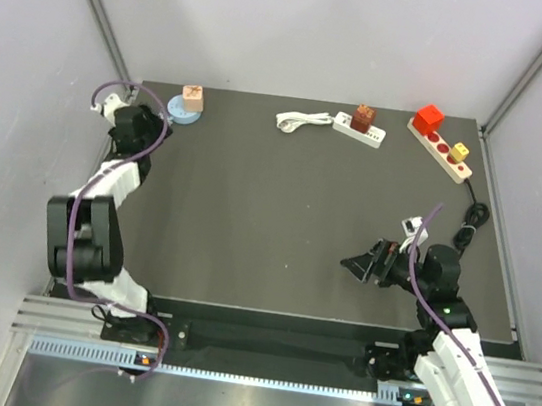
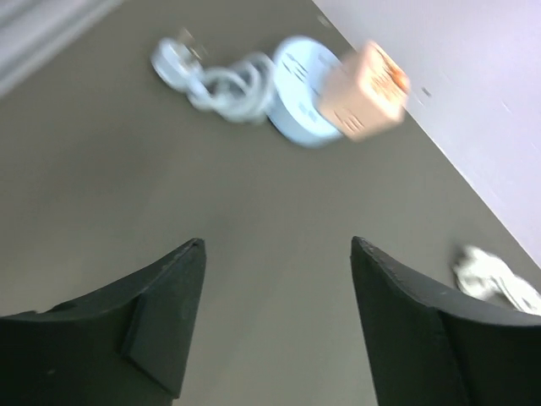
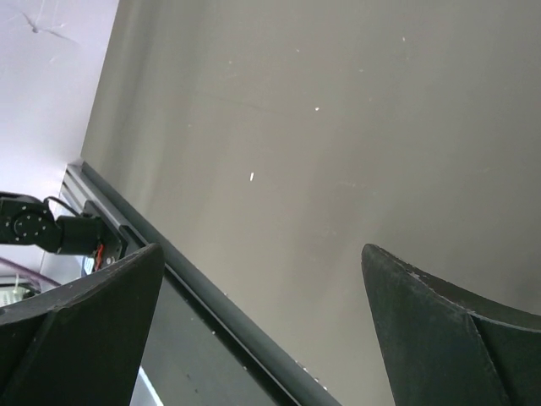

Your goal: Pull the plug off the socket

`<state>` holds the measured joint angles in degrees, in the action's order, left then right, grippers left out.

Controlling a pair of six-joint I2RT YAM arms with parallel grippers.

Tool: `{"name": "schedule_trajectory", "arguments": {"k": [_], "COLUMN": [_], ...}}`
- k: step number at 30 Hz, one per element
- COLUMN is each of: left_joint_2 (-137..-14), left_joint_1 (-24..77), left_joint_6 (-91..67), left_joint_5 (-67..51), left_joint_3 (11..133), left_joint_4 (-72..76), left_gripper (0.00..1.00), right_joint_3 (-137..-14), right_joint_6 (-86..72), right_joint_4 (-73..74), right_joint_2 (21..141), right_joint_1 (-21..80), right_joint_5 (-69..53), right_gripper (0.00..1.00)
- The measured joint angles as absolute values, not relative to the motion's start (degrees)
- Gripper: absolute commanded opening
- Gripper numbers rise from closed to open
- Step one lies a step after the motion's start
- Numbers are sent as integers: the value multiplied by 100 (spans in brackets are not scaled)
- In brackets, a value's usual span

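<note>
A tan cube plug (image 1: 193, 98) stands in a round pale-blue socket (image 1: 180, 110) at the back left of the dark table. In the left wrist view, blurred, the plug (image 2: 363, 91) and socket (image 2: 297, 108) lie well ahead of the fingers, with a coiled white cable (image 2: 221, 82) beside them. My left gripper (image 1: 151, 124) (image 2: 277, 245) is open over bare table, short of the socket. Far from any plug, my right gripper (image 1: 351, 264) (image 3: 262, 254) is open near the front right, with nothing between its fingers.
A white power strip (image 1: 359, 130) with a brown plug (image 1: 365, 116) and a white cable (image 1: 301, 121) lies at the back middle. At the back right, a beige strip (image 1: 442, 153) carries red (image 1: 428, 117) and yellow (image 1: 460, 150) plugs; a black cable (image 1: 467, 229) trails from it. The table's front rail (image 3: 211, 313) runs across the lower left of my right wrist view.
</note>
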<state>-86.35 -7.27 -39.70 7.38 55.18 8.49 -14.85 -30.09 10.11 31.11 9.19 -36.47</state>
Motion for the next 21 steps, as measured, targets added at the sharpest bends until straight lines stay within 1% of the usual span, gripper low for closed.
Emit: {"name": "schedule_trajectory", "arguments": {"k": [1, 2, 3, 5, 9, 21], "left_joint_2": [-8917, -9205, -9432, -9872, -10628, -12195], "left_joint_1": [-873, -1039, -1170, -1389, -1662, -1623], "left_joint_6": [-3892, -3833, -3789, -3741, -3767, -4412], "left_joint_5": [694, 607, 497, 244, -231, -897], "left_joint_3": [5640, 5765, 5865, 6045, 6418, 7719], "left_joint_4": [1011, 1173, 1308, 1575, 1973, 2694], "left_gripper": [68, 60, 59, 57, 58, 53], "right_joint_3": [-1520, -1559, -1601, -1695, -1828, -1855], "right_joint_6": [-2998, -2980, -2958, -2906, -2801, -2738], "right_joint_4": [1044, 1083, 1122, 1216, 1332, 1444], "right_joint_2": [3092, 3070, 3059, 3033, 3020, 3118], "right_joint_1": [919, 919, 919, 919, 919, 919], "right_joint_5": [-3660, -3673, -3680, -3697, -3719, -3701], "right_gripper": [100, 100, 100, 100, 100, 100]}}
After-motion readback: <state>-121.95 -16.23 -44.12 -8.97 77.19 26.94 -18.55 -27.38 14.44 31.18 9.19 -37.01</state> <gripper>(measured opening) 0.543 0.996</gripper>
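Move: The pink cube plug on the round blue socket lies about 24 cm ahead of the left hand, 2 cm to its right and 12 cm below. The blue socket's middle is some 3 cm nearer and 3 cm farther left; the cable coil lies 17 cm ahead of the hand and 4 cm left, the loose pronged plug about 12 cm ahead and 8 cm left. From the right hand the cube is roughly 51 cm ahead and 49 cm left. Without touching anything yet, the left hand heads for the blue socket and its pink cube plug, going forward some 13 cm while sinking about 7 cm. Early on it also swings about 6 cm left, then runs nearly straight forward. The fingers draw in from wide to about half open, and the wrist rolls slightly, left side dipping, as the tips lift a little. ##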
